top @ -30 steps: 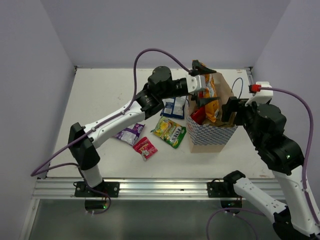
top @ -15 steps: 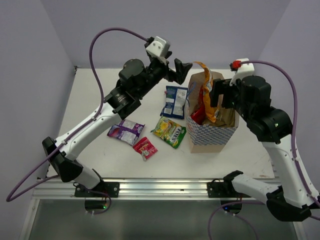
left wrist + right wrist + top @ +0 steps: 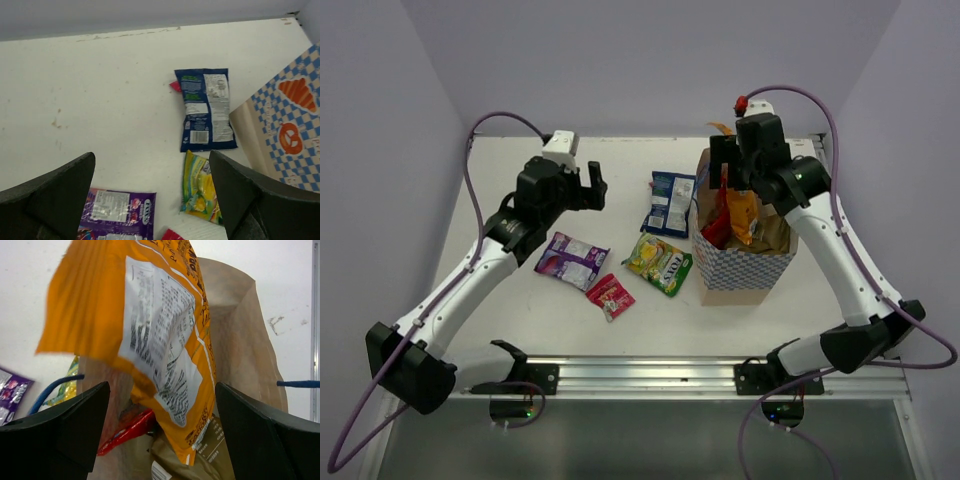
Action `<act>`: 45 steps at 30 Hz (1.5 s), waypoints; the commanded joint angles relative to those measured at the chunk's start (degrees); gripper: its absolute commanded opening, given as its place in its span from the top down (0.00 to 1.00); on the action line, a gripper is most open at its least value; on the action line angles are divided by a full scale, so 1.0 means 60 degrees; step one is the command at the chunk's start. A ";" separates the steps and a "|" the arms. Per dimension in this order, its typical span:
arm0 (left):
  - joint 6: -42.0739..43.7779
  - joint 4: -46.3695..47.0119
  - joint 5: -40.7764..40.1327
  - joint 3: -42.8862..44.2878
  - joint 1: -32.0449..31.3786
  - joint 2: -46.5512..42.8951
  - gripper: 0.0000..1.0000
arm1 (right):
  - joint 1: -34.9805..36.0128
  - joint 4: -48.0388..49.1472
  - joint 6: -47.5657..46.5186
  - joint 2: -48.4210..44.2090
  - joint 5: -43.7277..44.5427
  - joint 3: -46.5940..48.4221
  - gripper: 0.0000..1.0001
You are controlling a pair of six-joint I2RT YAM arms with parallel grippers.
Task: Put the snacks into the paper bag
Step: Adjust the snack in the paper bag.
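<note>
The paper bag (image 3: 745,262) stands open at the right of the table, its zigzag side facing the near edge. An orange packet (image 3: 744,212) sticks up out of it beside a red packet (image 3: 716,229). My right gripper (image 3: 728,175) hovers open just above the bag's mouth, and in the right wrist view the orange packet (image 3: 150,325), the red one (image 3: 127,432) and a brown one (image 3: 200,462) lie below the spread jaws. My left gripper (image 3: 594,190) hangs open and empty over the table, left of the dark blue packet (image 3: 668,203). The yellow-green (image 3: 660,263), purple (image 3: 572,260) and small red (image 3: 610,295) packets lie flat.
In the left wrist view the dark blue packet (image 3: 206,107), yellow-green packet (image 3: 200,192) and purple packet (image 3: 117,212) lie ahead, with the bag's patterned wall (image 3: 285,125) at the right. The bag's blue cord handles (image 3: 55,385) hang at its rim. Walls enclose three sides.
My left gripper swung back left and down over the table. My right arm sank a little and moved in over the bag's mouth.
</note>
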 commanded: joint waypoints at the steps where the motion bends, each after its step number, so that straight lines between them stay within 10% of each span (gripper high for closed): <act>1: 0.0221 -0.0143 -0.0580 -0.0816 0.0564 -0.0733 0.00 | 0.0040 0.0197 0.0471 0.0492 0.0883 0.0487 0.11; 14: 0.0412 0.0252 -0.0697 -0.1946 0.0917 -0.0777 0.00 | 0.0025 0.1807 0.1218 0.1036 0.1821 -0.0962 0.36; 22: 0.0456 0.0326 -0.0756 -0.2078 0.0961 -0.0822 0.00 | 0.0025 0.2904 0.1467 0.0161 0.2216 -0.2204 1.00; 35: 0.0383 0.0560 -0.0917 -0.2239 0.0976 -0.0997 0.00 | 0.0025 0.9758 0.1263 -0.3400 0.3154 -0.6966 1.00; 45: 0.0397 0.0692 -0.1151 -0.2400 0.0976 -0.1202 0.00 | 0.0025 1.4405 -0.0538 -0.3125 0.2277 -0.9604 1.00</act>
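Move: The orange snack stands leaning in the paper bag. Its middle is about 5 cm ahead of my right hand and 7 cm below it. The red chips lie 4 cm to that hand's left and 14 cm down, the golden bag 8 cm to its right, 2 cm back and 15 cm down. The purple snack lies about 4 cm back from my left hand, 5 cm left and 28 cm below, with the small red snack 10 cm nearer me and 10 cm right of it. I push my right hand forward and down into the paper bag, about 4 and 6 cm, shutting its open fingers on the orange snack. Keeping them shut, I draw up, back and to the right, then sink a couple of centimetres, tilting the fingertips up some 30 degrees and turning a little clockwise. My open left hand drops left to hover over the purple snack. ##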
